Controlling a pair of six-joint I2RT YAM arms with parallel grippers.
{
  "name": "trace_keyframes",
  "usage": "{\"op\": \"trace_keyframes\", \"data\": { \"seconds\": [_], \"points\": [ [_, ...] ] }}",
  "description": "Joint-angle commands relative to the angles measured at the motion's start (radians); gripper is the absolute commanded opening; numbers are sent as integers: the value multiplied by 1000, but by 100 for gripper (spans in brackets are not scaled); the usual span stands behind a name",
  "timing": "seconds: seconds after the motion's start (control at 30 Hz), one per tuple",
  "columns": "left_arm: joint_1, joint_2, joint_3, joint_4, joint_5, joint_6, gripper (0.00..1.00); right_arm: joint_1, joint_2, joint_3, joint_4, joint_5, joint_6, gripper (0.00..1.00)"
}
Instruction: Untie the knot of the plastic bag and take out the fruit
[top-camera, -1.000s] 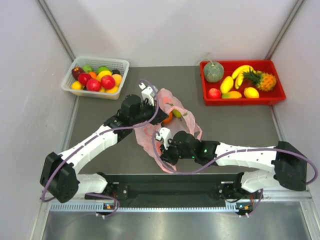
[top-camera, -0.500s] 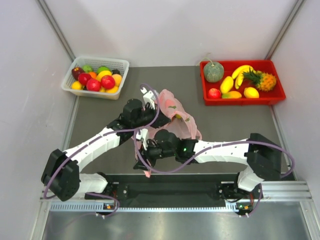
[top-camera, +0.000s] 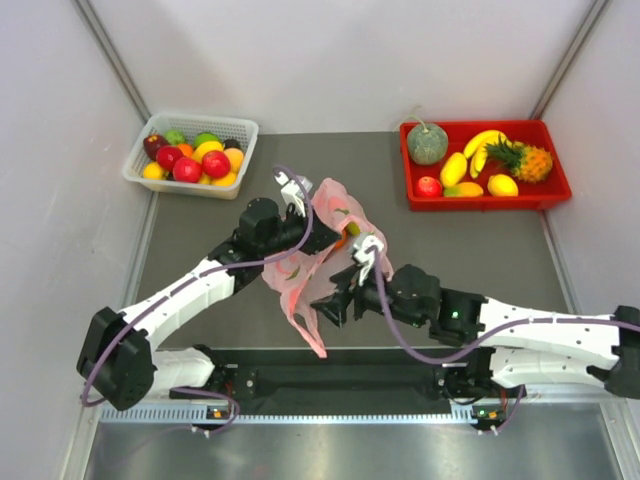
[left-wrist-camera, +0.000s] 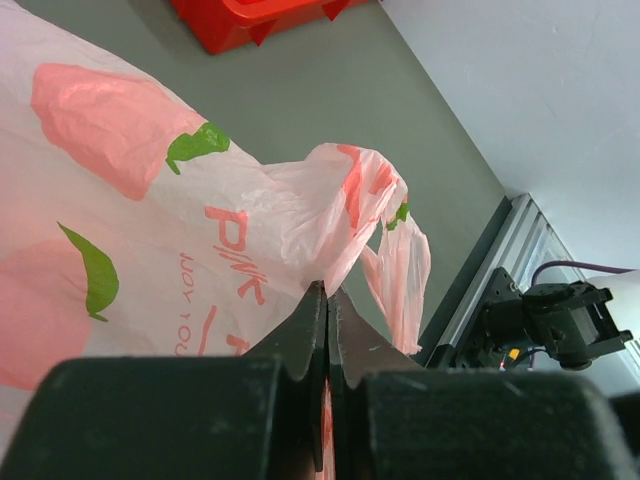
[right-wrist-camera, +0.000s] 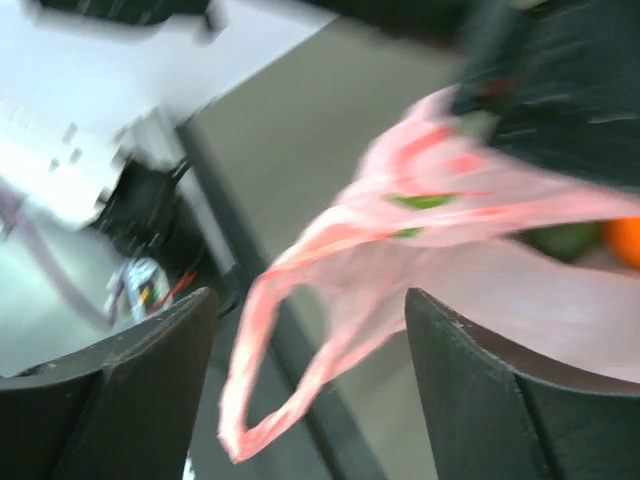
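The pink plastic bag (top-camera: 318, 262) hangs off the table, and my left gripper (top-camera: 305, 222) is shut on its film. In the left wrist view the black jaws (left-wrist-camera: 327, 292) pinch the printed bag (left-wrist-camera: 150, 200), with loose handle strips (left-wrist-camera: 400, 265) trailing beyond. My right gripper (top-camera: 328, 305) stands open just right of the bag's lower part. Its fingers (right-wrist-camera: 150, 370) flank a free-hanging handle loop (right-wrist-camera: 290, 340) without touching it. An orange fruit (right-wrist-camera: 625, 240) and a green one (right-wrist-camera: 565, 240) show in the bag's open mouth. No knot is in view.
A white basket (top-camera: 247, 131) full of mixed fruit sits at the back left. A red tray (top-camera: 412, 192) with a melon, bananas and a pineapple sits at the back right. The black rail (top-camera: 340, 375) runs along the near edge under the dangling handle.
My right gripper has opened, let go of the handle strip and moved up. The loop now hangs free. The left gripper stays shut on the bag.
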Motion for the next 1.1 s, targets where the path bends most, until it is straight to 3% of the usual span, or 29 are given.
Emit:
{"op": "trace_keyframes", "data": {
  "seconds": [0.0, 0.07, 0.13, 0.2, 0.23, 0.3, 0.43, 0.67, 0.87, 1.07],
  "points": [
    [-8, -23, 21, 46, -2, -17, 0, 9, -64, -12, -89, 319, 45, 74],
    [-13, -19, 31, 48, -2, -23, 0, 9, -38, 14, -112, 367, 53, 60],
    [-18, -11, 42, 40, -3, -23, 0, 9, 11, 46, -112, 344, 39, 40],
    [-24, -2, 65, 31, -8, -20, 0, 9, 47, 68, -96, 312, 33, 27],
    [-28, 1, 76, 23, -8, -17, 0, 10, 82, 75, -86, 316, 31, 14],
    [-31, 6, 102, 3, -12, -12, 0, 9, 120, 101, -85, 368, 46, 1],
    [-33, -5, 143, -43, -41, 14, 0, 9, 237, 151, -112, 422, 63, 0],
    [-33, -23, 171, -64, -49, 9, 0, -28, 361, 131, -66, 653, 219, 0],
    [-35, -64, 176, -83, -51, 5, 0, -117, 482, 114, 26, 620, 342, 0],
    [-35, -101, 177, -102, -58, -1, 0, -214, 548, 66, 230, 566, 361, 2]
  ]
}}
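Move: The orange in the open bag lies about 23 cm ahead of the right hand, nearly in line sideways (1 cm to its right) and some 19 cm below. The avocado is 5 cm left of the orange and 3 cm nearer, and the pear is 4 cm right of it and 3 cm farther out. A loose bag handle hangs about 5 cm to the right hand's left and 10 cm lower. From the left hand, the orange is roughly 7 cm ahead and 18 cm below. The empty right hand shuts its wide-open fingers completely as it leaves the loose handle, rising a little and easing right, then heads forward and down into the bag's mouth towards the fruit, ending about 15 cm farther out and 14 cm lower while swinging some 45 degrees clockwise, so that its closed tips turn from pointing left to pointing mostly forward. Meanwhile the left hand keeps its pinch on the bag's rim and lifts it about 6 cm, its fingers staying shut. ##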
